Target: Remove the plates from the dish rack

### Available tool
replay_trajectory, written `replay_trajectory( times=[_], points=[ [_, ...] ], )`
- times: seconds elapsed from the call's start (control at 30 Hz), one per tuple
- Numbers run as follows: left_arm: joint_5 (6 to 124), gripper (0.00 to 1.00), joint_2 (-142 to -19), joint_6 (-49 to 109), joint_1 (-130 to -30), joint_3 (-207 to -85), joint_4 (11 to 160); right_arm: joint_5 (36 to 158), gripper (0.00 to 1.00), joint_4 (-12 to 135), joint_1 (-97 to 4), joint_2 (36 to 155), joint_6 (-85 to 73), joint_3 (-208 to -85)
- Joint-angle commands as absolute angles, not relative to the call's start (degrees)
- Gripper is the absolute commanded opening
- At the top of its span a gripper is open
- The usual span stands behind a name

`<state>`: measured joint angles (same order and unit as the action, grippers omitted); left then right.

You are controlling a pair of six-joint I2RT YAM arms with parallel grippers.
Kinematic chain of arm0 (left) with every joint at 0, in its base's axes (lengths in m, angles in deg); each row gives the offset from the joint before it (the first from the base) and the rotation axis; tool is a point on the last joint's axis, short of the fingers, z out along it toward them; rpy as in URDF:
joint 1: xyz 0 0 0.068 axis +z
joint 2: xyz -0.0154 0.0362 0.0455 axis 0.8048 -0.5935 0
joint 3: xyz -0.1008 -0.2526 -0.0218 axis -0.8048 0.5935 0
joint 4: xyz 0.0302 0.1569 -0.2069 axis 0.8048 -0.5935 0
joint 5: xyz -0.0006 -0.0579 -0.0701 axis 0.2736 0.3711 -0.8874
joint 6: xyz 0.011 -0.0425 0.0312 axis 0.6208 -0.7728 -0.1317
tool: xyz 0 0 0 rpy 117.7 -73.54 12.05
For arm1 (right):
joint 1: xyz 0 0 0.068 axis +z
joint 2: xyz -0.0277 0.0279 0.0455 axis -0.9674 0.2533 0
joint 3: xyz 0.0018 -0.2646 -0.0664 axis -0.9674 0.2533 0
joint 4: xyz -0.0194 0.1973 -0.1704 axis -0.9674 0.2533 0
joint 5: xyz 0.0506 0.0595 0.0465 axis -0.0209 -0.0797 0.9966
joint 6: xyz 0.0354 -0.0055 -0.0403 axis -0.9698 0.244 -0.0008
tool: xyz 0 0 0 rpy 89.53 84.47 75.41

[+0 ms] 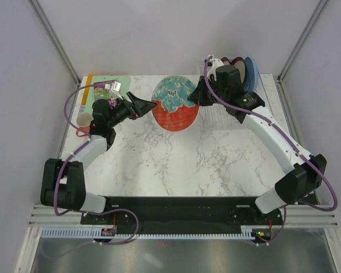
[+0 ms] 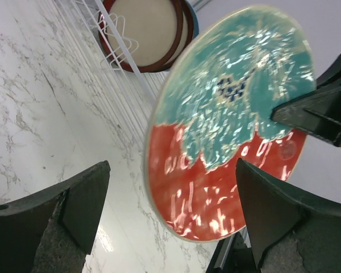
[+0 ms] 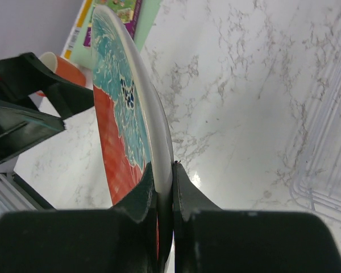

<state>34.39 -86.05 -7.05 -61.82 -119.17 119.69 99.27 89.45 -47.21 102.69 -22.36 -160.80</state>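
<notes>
A red plate with a teal centre [image 1: 175, 103] hangs tilted on edge above the marble table [image 1: 176, 165]. My right gripper [image 1: 198, 98] is shut on its right rim; in the right wrist view the fingers [image 3: 137, 190] pinch the white rim edge-on. My left gripper [image 1: 145, 106] stands open at the plate's left edge, and in the left wrist view the plate [image 2: 227, 114] has its lower edge between the wide fingers [image 2: 85, 199] without touching them. The clear dish rack [image 1: 230, 114] at the back right holds two dark red-rimmed plates [image 1: 236, 61] and a light blue plate [image 1: 252, 72].
A green and purple book [image 1: 105, 85] lies at the back left, with a mug with an orange handle [image 1: 84, 120] in front of it beside the left arm. A white item [image 1: 213, 65] stands at the rack's far left end. Grey walls close in both sides.
</notes>
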Motion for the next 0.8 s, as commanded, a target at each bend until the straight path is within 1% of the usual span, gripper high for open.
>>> replay_trajectory(
  times=[0.0,0.07,0.27,0.33,0.43,0.47,0.5,0.53,0.6,0.63,0.73,0.77],
  points=[
    [35.3,0.98,-86.4,-7.2,-62.2,-118.2,122.5,104.5,0.0,75.2,-47.4,97.2,-26.6,-162.9],
    [35.1,0.98,-87.3,-8.0,-62.6,-118.1,123.7,106.6,0.0,72.9,-47.5,97.0,-28.3,-160.9],
    [31.7,0.97,-92.2,-17.4,-63.3,-117.4,137.3,110.9,0.0,65.7,-47.4,96.7,-33.0,-154.8],
    [30.9,0.93,-93.8,-19.7,-63.3,-117.0,142.7,112.5,0.0,63.3,-47.5,96.7,-34.3,-153.4],
    [29.5,0.65,-94.6,-21.6,-63.2,-116.4,145.3,112.3,0.0,62.4,-47.5,96.4,-34.5,-151.4],
    [29.2,0.49,-94.5,-21.7,-63.3,-115.8,145.4,112.2,0.0,62.3,-47.5,96.5,-34.4,-151.1],
    [29.2,0.4,-94.3,-21.6,-63.3,-115.4,145.5,112.0,0.0,62.3,-47.5,96.4,-34.4,-150.8],
    [29.3,0.24,-93.8,-21.5,-63.3,-114.8,144.9,111.8,0.0,62.4,-47.6,96.6,-34.4,-150.6],
    [29.5,0.12,-93.0,-20.1,-63.3,-113.9,143.4,111.8,0.0,62.2,-47.6,97.1,-34.4,-150.5],
    [29.5,0.02,-92.2,-19.2,-63.2,-113.3,141.4,111.8,0.0,62.3,-47.7,97.4,-34.5,-150.5],
    [29.5,0.02,-91.0,-16.2,-63.2,-112.8,136.3,113.3,0.0,61.8,-47.7,98.8,-35.1,-150.6],
    [29.9,0.02,-90.7,-15.3,-63.2,-112.8,134.7,113.6,0.1,61.6,-47.8,99.2,-35.2,-150.7]
  ],
)
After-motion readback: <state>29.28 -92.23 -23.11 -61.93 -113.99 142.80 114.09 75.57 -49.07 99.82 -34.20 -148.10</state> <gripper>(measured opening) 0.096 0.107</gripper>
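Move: The left hand is open. The middle of the plate hanging in the right hand's grip is about 10 cm to its right and 1 cm ahead, at about the same height. The same plate's middle is some 7 cm left of the right hand, 1 cm back and 4 cm below. From the left hand, the purple book is roughly 17 cm left, 7 cm ahead and 23 cm lower. From the right hand, the plates left in the rack are about 16 cm right, 11 cm ahead and 17 cm lower. Leftward and back by about 3 cm each, the right hand brings the plate to the left hand, rising 3 cm first, then sinking below its start and rolling its left side up some 15 degrees. The left hand eases 2 cm right and slightly down, then closes on the plate's left rim, pinching it while drifting back about 1.5 cm and up. The right fingers keep their hold on the opposite rim. ##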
